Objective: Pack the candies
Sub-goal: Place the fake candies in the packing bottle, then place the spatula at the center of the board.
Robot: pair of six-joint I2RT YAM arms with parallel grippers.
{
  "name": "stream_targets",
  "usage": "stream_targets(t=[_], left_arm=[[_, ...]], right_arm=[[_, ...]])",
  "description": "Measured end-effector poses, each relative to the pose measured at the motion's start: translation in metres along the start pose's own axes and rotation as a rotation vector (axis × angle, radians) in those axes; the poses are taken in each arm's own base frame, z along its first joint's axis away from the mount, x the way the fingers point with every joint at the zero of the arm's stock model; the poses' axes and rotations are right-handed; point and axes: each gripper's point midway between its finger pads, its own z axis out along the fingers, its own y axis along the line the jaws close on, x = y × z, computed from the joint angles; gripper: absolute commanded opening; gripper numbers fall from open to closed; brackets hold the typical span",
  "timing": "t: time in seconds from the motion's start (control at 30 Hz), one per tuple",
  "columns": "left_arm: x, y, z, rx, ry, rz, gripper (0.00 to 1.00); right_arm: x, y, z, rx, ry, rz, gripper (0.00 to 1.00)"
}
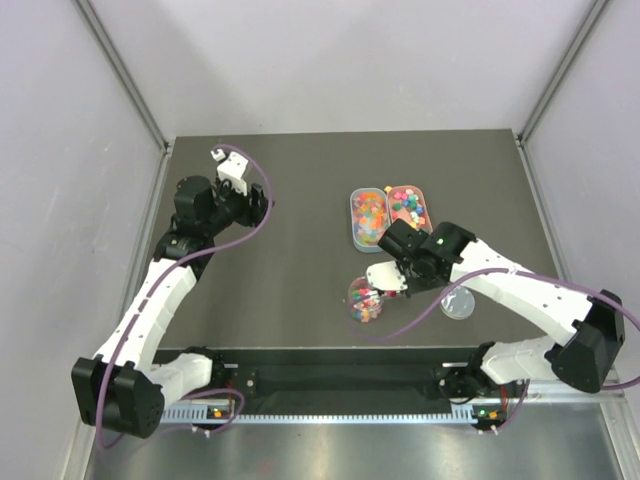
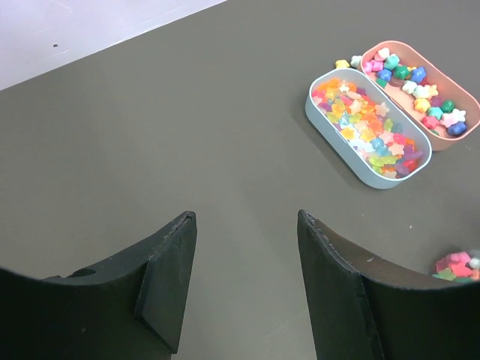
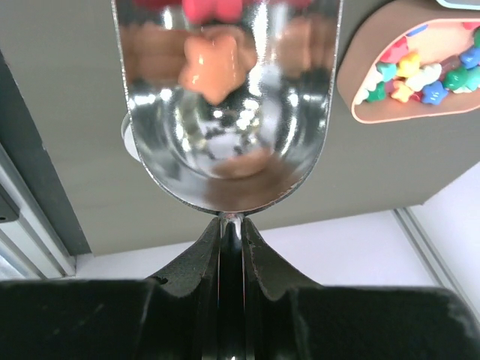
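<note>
The candies fill two oval trays: translucent ones (image 1: 368, 214) in the blue tray (image 2: 337, 146), opaque ones (image 1: 408, 204) in the pink tray (image 2: 442, 142). More candies lie in a clear round cup (image 1: 351, 296) in front of the trays. My right gripper (image 1: 398, 268) is shut on the handle of a shiny metal scoop (image 3: 225, 127), held just above the cup. An orange star candy (image 3: 214, 67) lies in the scoop, with a pink one (image 3: 210, 7) at its far end. My left gripper (image 2: 246, 217) hangs open and empty over bare table at the far left.
The cup's clear lid (image 1: 458, 303) lies flat to the right of the cup, under the right arm. The pink tray (image 3: 360, 82) shows at the upper right of the right wrist view. Grey walls close in the table on three sides.
</note>
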Motion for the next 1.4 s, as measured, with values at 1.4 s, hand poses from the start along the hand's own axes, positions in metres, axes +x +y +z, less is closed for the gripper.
stream_targets(t=[1.4], left_arm=[[0.054, 0.034, 0.07, -0.119, 0.204, -0.289, 0.58]], right_arm=[[0.158, -0.066, 0.072, 0.107, 0.025, 1.295, 0.0]])
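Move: The right hand still holds the scoop, its bowl reaching left to the bottle's mouth; the bottle's middle lies about 8 cm left of the hand, 3 cm back and 11 cm below. The peach box is some 14 cm ahead and 1 cm right, the blue box 14 cm ahead and 7 cm left, both about 14 cm down; the clear lid is 12 cm right, 4 cm back, 16 cm down. From the left hand the bottle lies roughly 18 cm back, 20 cm right, 21 cm below. Keeping its grip on the scoop, the right hand first eases up about 2 cm and slightly forward beside the bottle, then swings right and forward, some 18 cm in all, away from the bottle to the open table right of the peach box, turning about 70 degrees clockwise and sinking at the end. Late on, the empty left hand moves forward and down over bare table, its fingers tipping downward, still open. ##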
